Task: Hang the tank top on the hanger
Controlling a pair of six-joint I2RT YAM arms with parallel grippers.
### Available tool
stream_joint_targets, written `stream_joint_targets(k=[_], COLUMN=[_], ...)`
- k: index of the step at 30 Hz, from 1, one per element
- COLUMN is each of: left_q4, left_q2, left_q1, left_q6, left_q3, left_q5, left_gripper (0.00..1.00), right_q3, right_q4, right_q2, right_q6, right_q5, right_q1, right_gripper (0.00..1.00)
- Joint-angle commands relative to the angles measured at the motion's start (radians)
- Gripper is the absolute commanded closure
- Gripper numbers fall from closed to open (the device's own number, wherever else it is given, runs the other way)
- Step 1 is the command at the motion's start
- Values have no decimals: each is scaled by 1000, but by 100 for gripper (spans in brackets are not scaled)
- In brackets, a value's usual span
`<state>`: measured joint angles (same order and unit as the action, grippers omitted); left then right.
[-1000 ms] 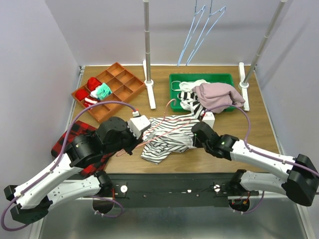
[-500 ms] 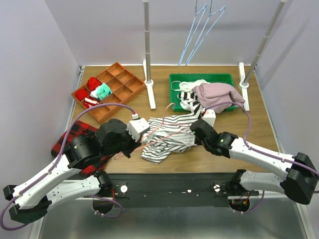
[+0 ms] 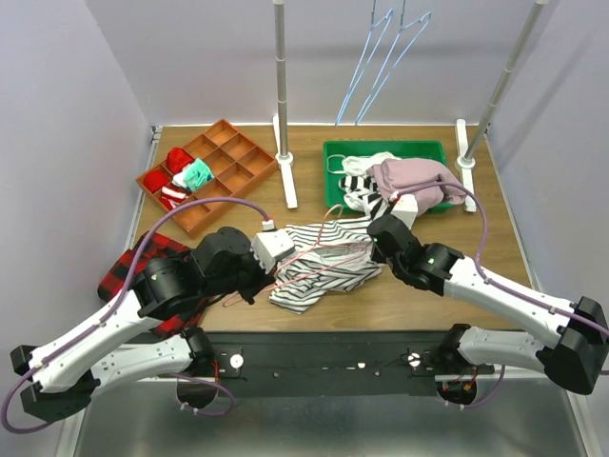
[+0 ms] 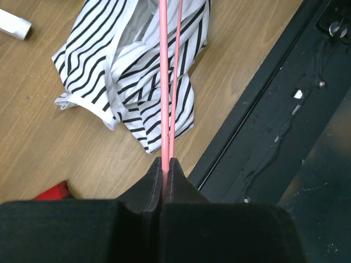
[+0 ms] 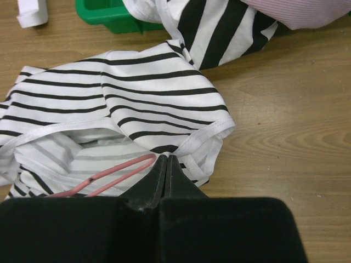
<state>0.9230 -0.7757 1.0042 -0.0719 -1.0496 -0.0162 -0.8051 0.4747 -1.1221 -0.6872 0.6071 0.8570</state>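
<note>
The tank top [image 3: 319, 259], white with thin dark stripes, lies crumpled on the wood at centre front. The pink-red hanger [image 3: 328, 268] runs across and partly inside it. My left gripper [image 3: 255, 282] is shut on the hanger's wire [image 4: 163, 109], which passes from the jaws out over the tank top [image 4: 137, 71]. My right gripper [image 3: 374, 249] is shut at the garment's right edge. In the right wrist view its tips [image 5: 166, 160] pinch the white hem of the tank top [image 5: 137, 104], with the hanger's rounded corner [image 5: 118, 170] just left of them.
A green bin [image 3: 381, 150] behind the right gripper holds a bold striped garment and a mauve one [image 3: 414, 181]. An orange divided tray [image 3: 238, 167] sits back left. Two rail posts [image 3: 282, 95] stand behind, with light blue hangers [image 3: 381, 57] above. Plaid cloth [image 3: 133, 262] lies front left.
My right gripper has gone from open to shut on the tank top's right edge and shifted slightly back. The left arm, still holding the hanger, has hardly moved.
</note>
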Motion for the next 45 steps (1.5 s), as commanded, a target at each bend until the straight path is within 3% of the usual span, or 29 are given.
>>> stream_joint_targets(k=[1, 8, 13, 23, 29, 34, 42, 45], left_q4=[-42, -242, -407, -329, -329, -482, -838, -903], left_q2=[-66, -178, -149, -17, -42, -126, -188, -215], left_q1=[7, 7, 7, 7, 7, 7, 7, 7], left_q6=[7, -26, -69, -83, -75, -127, -167, -149], left_q3=[-13, 40, 112, 143, 137, 161, 304, 345], left_q5=[-16, -25, -21, -74, -157, -189, -59, 8], left_gripper=[100, 100, 100, 100, 100, 100, 100, 100], right_q3=[-58, -103, -126, -132, -129, -151, -160, -166], right_q4=[8, -5, 7, 88, 81, 100, 107, 120], right_q2=[30, 77, 79, 65, 88, 94, 113, 133], right_q6=[17, 44, 57, 26, 23, 23, 15, 9], right_q5=[-26, -78, -86, 6, -6, 11, -13, -4], right_q1=[-4, -6, -4, -6, -4, -6, -6, -4], right_gripper=[98, 99, 99, 99, 99, 99, 99, 99])
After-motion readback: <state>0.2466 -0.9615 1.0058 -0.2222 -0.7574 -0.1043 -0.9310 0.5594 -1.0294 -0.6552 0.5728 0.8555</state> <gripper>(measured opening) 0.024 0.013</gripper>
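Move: The left hand holds the pink hanger; the tank top strap it feeds the hanger into lies some 22 cm to its right, 12 cm ahead and 10 cm below, and the tank top's spread body about 12 cm ahead, 12 cm right and 16 cm below. The right hand already pinches that strap, with the hanger's far tip only about 2 cm to its left. From the right hand, the green bin is roughly 20 cm ahead, 1 cm right. Keeping its pinch on the strap, the right hand lifts it about 6 cm, mostly early on, then holds it up. The left hand, gripping the hanger throughout, pushes its far end under the strap: rightward, down and a little forward, a short easing up and back, then a second rightward-down thrust, 10 cm right in all, the wrist rolling some 15 degrees. ##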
